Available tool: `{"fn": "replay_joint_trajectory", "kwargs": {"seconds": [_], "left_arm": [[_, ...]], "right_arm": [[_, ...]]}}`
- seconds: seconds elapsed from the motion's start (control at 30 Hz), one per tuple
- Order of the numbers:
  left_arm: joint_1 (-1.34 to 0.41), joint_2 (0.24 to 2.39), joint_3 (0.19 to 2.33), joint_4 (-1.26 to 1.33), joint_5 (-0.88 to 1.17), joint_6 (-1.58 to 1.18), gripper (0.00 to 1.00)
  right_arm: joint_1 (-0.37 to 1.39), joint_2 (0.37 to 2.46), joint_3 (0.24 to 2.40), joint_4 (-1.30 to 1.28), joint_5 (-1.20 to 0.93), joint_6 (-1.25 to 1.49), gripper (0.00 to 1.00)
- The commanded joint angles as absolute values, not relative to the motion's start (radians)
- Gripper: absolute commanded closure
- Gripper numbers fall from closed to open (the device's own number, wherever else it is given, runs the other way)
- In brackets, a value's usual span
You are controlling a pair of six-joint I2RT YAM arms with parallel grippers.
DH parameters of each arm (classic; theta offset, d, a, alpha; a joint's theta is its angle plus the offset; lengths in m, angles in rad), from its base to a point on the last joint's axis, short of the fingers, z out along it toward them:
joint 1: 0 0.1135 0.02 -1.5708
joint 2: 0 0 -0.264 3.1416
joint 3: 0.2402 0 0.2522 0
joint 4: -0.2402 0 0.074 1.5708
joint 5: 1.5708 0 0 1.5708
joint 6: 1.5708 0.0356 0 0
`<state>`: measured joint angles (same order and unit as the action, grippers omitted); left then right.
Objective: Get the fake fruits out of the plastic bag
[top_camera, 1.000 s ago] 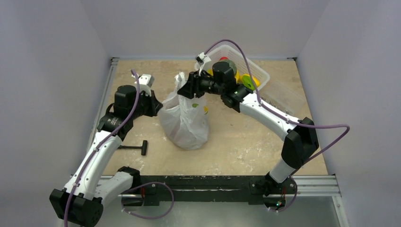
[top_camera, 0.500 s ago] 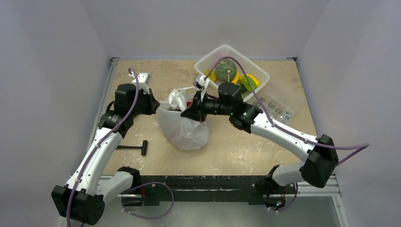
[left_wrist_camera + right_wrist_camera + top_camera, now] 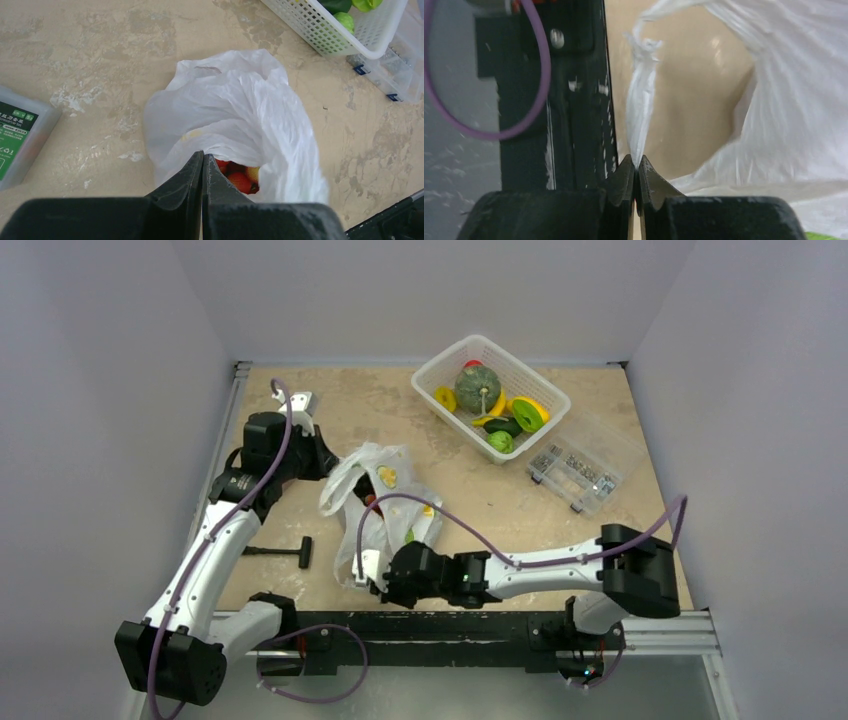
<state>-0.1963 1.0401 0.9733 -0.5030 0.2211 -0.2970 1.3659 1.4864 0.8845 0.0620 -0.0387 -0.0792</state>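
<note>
The plastic bag (image 3: 385, 510) lies slumped on the table, its mouth open toward the left. Red and yellow fake fruits (image 3: 239, 181) show inside the mouth in the left wrist view, and as a dark red patch from above (image 3: 368, 497). My left gripper (image 3: 328, 464) is shut on the bag's rim at its left side (image 3: 202, 156). My right gripper (image 3: 358, 578) is low at the table's front edge, shut on a twisted loop handle (image 3: 640, 120) of the bag (image 3: 794, 100). Most of the fruits are hidden by the plastic.
A white lattice basket (image 3: 540, 390) with a green squash (image 3: 477, 387) and flat yellow and green pieces stands at the back right. A clear lidded box (image 3: 575, 475) lies beside it. A black T-shaped tool (image 3: 287, 553) lies front left. The black base rail (image 3: 574, 100) is right next to my right gripper.
My right arm swung from the back of the table down to the front edge with the bag's handle. The bag went from upright to slumped and stretched forward. My left gripper barely moved.
</note>
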Motion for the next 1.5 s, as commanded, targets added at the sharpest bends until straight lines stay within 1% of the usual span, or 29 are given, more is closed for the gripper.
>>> {"fn": "replay_joint_trajectory", "kwargs": {"seconds": [0.0,0.17,0.23,0.3,0.33,0.37,0.43,0.53,0.63,0.77,0.9,1.03,1.1,1.2,1.33,1.47], "left_arm": [[-0.187,1.031,1.012,-0.491,0.230,-0.296,1.00],[-0.187,1.026,1.011,-0.492,0.229,-0.292,1.00],[-0.187,1.022,1.009,-0.493,0.231,-0.288,1.00],[-0.187,1.020,1.007,-0.492,0.236,-0.285,1.00],[-0.187,1.020,1.006,-0.491,0.240,-0.283,1.00],[-0.187,1.020,1.006,-0.491,0.246,-0.279,1.00],[-0.187,1.018,1.005,-0.487,0.260,-0.277,1.00],[-0.186,1.011,1.003,-0.481,0.278,-0.271,1.00],[-0.187,1.004,1.003,-0.477,0.293,-0.267,1.00],[-0.187,0.992,0.997,-0.467,0.308,-0.265,1.00],[-0.188,0.970,0.988,-0.453,0.323,-0.262,1.00],[-0.193,0.944,0.976,-0.438,0.336,-0.252,1.00],[-0.199,0.932,0.972,-0.434,0.340,-0.244,1.00],[-0.208,0.912,0.967,-0.426,0.350,-0.232,1.00],[-0.219,0.887,0.956,-0.412,0.357,-0.219,1.00],[-0.233,0.880,0.956,-0.418,0.338,-0.206,1.00]], "right_arm": [[1.414,1.553,0.808,0.166,0.110,-0.021,1.00],[1.413,1.625,0.791,0.216,0.072,0.046,1.00],[1.412,1.618,0.786,0.242,0.036,0.083,1.00],[1.411,1.596,0.796,0.227,0.034,0.088,0.90],[1.412,1.571,0.810,0.206,0.039,0.088,0.82],[1.412,1.544,0.821,0.180,0.049,0.089,0.72],[1.412,1.471,0.836,0.135,0.078,0.092,0.54],[1.406,1.345,0.841,0.081,0.156,0.092,0.34],[1.391,1.232,0.844,0.047,0.222,0.093,0.19],[1.357,1.132,0.871,0.043,0.376,0.097,0.06],[1.284,1.157,0.922,0.102,0.486,0.031,0.04],[1.237,1.304,1.017,0.176,0.575,-0.116,0.02],[1.206,1.380,1.071,0.201,0.582,-0.177,0.02],[1.167,1.467,1.118,0.265,0.553,-0.292,0.02],[1.096,1.525,1.149,0.366,0.460,-0.414,0.01],[1.010,1.583,1.260,0.274,0.301,-0.418,0.01]]}}
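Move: The right hand grips a handle of the plastic bag; the bare table it is taken to, at the bag's near side, is roughly 10 cm below. From that hand the bag's far rim is about 23 cm ahead and the red fruits in its mouth some 17 cm ahead, 6 cm lower; the hammer head lies 8 cm ahead, 15 cm left. From the left hand, closed at the bag's left rim, that table spot is about 22 cm back, 9 cm right and 20 cm below. Still pinching the handle, the right hand pulls it down about 8 cm towards the near table, opens wide and lets go. It rises over 20 cm and heads some 20 cm forward over the bag, turning clockwise and dipping late, until its open fingers straddle the far-right rim. The left hand keeps its pinch on the left rim, later lifting about 4 cm and easing back. ##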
